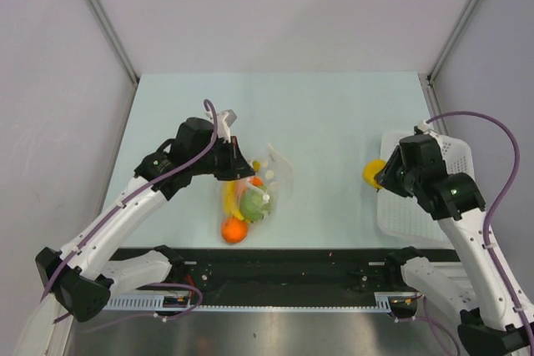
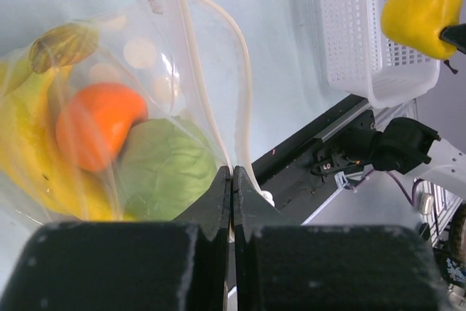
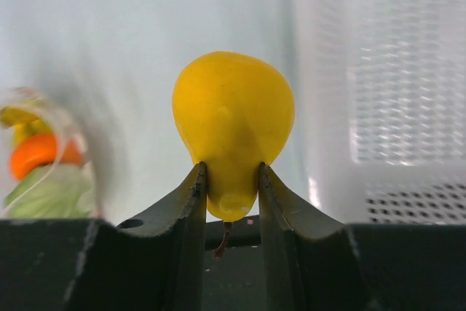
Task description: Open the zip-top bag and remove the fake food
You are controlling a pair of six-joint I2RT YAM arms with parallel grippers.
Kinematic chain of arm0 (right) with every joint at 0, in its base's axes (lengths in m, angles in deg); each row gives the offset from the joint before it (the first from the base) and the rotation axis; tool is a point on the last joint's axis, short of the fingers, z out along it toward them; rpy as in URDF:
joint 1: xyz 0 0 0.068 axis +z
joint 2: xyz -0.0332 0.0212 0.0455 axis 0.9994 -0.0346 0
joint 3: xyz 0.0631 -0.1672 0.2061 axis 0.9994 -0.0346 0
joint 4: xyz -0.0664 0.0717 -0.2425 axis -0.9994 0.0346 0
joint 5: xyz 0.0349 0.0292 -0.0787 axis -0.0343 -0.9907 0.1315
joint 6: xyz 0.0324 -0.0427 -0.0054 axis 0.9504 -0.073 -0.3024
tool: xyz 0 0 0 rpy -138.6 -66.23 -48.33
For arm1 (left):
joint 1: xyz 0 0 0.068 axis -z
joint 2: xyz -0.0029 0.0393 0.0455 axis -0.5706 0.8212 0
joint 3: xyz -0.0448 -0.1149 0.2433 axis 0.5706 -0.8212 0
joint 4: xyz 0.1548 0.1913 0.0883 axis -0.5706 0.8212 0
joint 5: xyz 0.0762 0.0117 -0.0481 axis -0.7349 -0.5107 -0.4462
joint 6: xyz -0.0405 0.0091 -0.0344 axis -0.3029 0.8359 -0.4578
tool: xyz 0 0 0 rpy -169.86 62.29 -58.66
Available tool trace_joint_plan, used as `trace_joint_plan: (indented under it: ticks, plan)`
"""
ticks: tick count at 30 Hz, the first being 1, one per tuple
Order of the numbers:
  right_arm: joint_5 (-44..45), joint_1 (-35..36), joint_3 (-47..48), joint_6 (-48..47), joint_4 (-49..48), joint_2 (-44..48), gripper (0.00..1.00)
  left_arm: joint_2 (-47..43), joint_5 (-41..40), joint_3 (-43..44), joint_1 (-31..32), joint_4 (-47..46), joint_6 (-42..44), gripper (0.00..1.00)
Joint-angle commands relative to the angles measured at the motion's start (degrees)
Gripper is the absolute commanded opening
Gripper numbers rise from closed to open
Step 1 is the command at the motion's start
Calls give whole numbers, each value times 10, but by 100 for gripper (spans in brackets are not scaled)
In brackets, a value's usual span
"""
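My left gripper (image 1: 242,168) (image 2: 231,180) is shut on the edge of the clear zip-top bag (image 1: 269,174) (image 2: 167,49), just by its zip strip. The bag hangs from that grip over the table. Through the plastic I see fake food: a yellow banana bunch (image 1: 231,199) (image 2: 29,158), a round orange (image 1: 234,230) (image 2: 95,125), which is blurred, and a pale green cabbage (image 1: 254,204) (image 2: 164,169). My right gripper (image 1: 377,177) (image 3: 231,180) is shut on the narrow stem end of a yellow pear-shaped fruit (image 1: 370,174) (image 3: 233,118), held in the air left of the basket.
A white perforated basket (image 1: 446,206) (image 3: 393,107) (image 2: 349,27) stands at the table's right edge, close to my right gripper. A black rail (image 1: 292,260) runs along the near edge below the bag.
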Motion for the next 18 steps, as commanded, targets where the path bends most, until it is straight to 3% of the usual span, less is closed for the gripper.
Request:
trace_joint_plan:
  ticks: [1, 8, 14, 18]
  plan:
    - [60, -82, 17, -17, 94, -16, 1, 13, 16, 6, 1, 8, 33, 0]
    - [-64, -263, -59, -39, 100, -48, 0, 42, 31, 32, 0, 25, 79, 0]
    - [-120, -311, -116, -70, 97, -76, 0, 78, 14, 60, 0, 41, 151, 0]
    - [-118, -316, -144, -78, 66, -96, 3, 83, 36, 69, 0, 28, 151, 0]
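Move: Off to the right hand's right, with the yellow pepper already in its fingers, the white basket's middle lies some 17 cm away, about 4 cm farther out and 17 cm lower. On the other side, the zip-top bag is about 28 cm to this hand's left and 4 cm ahead, the loose orange some 36 cm left and 7 cm back, both far below. From the left hand the basket is roughly 49 cm right and 3 cm ahead. Carrying the yellow pepper in an unchanged pinch, the right hand sweeps right over the basket's left rim, then sinks and draws back into its near-left corner, about 12 cm down and 8 cm right overall, fingers tipping some 30 degrees steeper and turning clockwise. The left hand, still pinching the bag's edge, dips 2–3 cm, easing slightly forward late. ##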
